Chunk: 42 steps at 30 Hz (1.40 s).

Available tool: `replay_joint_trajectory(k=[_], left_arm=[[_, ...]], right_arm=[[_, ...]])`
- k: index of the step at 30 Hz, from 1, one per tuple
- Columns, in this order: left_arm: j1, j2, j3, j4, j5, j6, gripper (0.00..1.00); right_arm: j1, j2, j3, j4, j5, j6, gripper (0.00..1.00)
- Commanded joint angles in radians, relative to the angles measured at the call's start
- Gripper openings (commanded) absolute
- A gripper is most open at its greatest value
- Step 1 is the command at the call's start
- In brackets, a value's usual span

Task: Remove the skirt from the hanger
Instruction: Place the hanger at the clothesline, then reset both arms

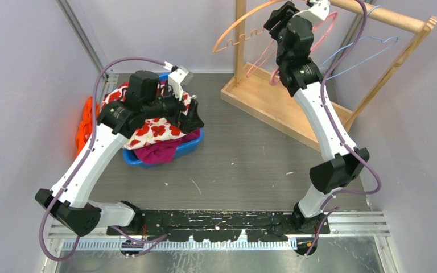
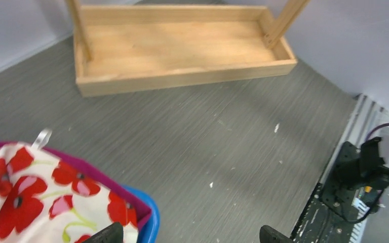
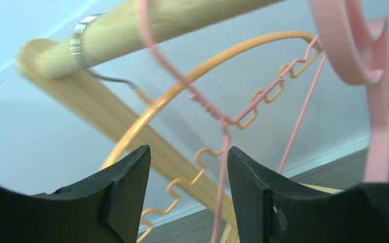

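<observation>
The floral skirt (image 1: 153, 129), white with red flowers, lies bunched in a blue basket (image 1: 190, 147) on a magenta garment (image 1: 156, 152). My left gripper (image 1: 190, 116) hangs over the basket's right edge, open and empty. In the left wrist view (image 2: 192, 235) the skirt (image 2: 25, 202) is at the lower left, with a small pale loop (image 2: 41, 137) at its edge. My right gripper (image 1: 281, 14) is raised at the rack, open. In the right wrist view (image 3: 187, 167) a pink wire hanger (image 3: 218, 116) passes between the jaws, close to the right finger. The orange hanger (image 3: 182, 86) hangs behind.
A wooden rack, with base (image 1: 273, 102) and rod (image 1: 387, 16), stands at the back right. It carries orange (image 1: 233, 31), pink (image 1: 324, 40) and blue (image 1: 364, 48) bare hangers. An orange cloth (image 1: 84, 125) lies by the left wall. The rack base also shows in the left wrist view (image 2: 182, 50).
</observation>
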<state>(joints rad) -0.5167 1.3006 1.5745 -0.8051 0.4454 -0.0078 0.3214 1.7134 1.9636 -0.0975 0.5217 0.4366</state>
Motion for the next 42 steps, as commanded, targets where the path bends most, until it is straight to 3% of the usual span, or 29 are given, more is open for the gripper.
replay_joint_trajectory(k=[1,11,18,28,33,35,38,42], left_arm=[[0.004,-0.082,-0.073,0.087,-0.146,-0.058,0.99],[0.005,-0.124,-0.174,0.109,-0.301,-0.117,0.99],[0.006,-0.092,-0.164,0.116,-0.373,-0.184,0.99],[0.009,-0.039,-0.138,0.113,-0.506,-0.199,0.99],[0.02,0.007,-0.135,0.134,-0.529,-0.179,1.0],[0.035,0.019,-0.138,0.147,-0.505,-0.141,0.99],[0.099,0.032,-0.147,0.158,-0.355,-0.02,1.0],[0.279,0.045,-0.162,0.191,-0.134,-0.028,0.99]], right_arm=[[0.06,-0.126,-0.036,0.061,0.042,-0.106,0.65],[0.153,-0.261,-0.189,0.05,0.13,-0.167,0.67],[0.241,-0.291,-0.174,-0.048,0.125,-0.242,0.68],[0.425,-0.133,-0.06,-0.465,-0.086,-0.334,0.72],[0.435,-0.023,-0.023,-0.656,-0.187,-0.385,0.76],[0.434,0.024,0.004,-0.717,-0.174,-0.427,0.79],[0.428,0.062,-0.003,-0.736,-0.164,-0.455,0.85],[0.386,0.087,-0.023,-0.72,-0.186,-0.435,0.88]])
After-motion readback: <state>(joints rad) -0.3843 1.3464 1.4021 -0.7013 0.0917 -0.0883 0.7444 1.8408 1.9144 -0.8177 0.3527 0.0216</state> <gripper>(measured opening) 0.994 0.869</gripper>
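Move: The skirt lies in the basket, about 12 cm ahead of the left hand, 17 cm left and 22 cm below, with the magenta garment's near edge 2 cm ahead, 12 cm left. From the right hand the skirt is roughly 36 cm left, 12 cm back and 37 cm lower. Near the right fingers, the thin pink hanger's neck is some 6 cm straight ahead, and the thick pink hanger about 3 cm ahead and 8 cm right. The empty right hand backs about 8 cm out from the hangers on the clothesline, then sweeps left and steeply down towards the skirt in the basket, ending some 24 cm lower as it tips downward, turns left and opens wider. The left hand, fingers still wide open, sinks and moves left and forward over the skirt, about 8 cm each way, turning counter-clockwise. ##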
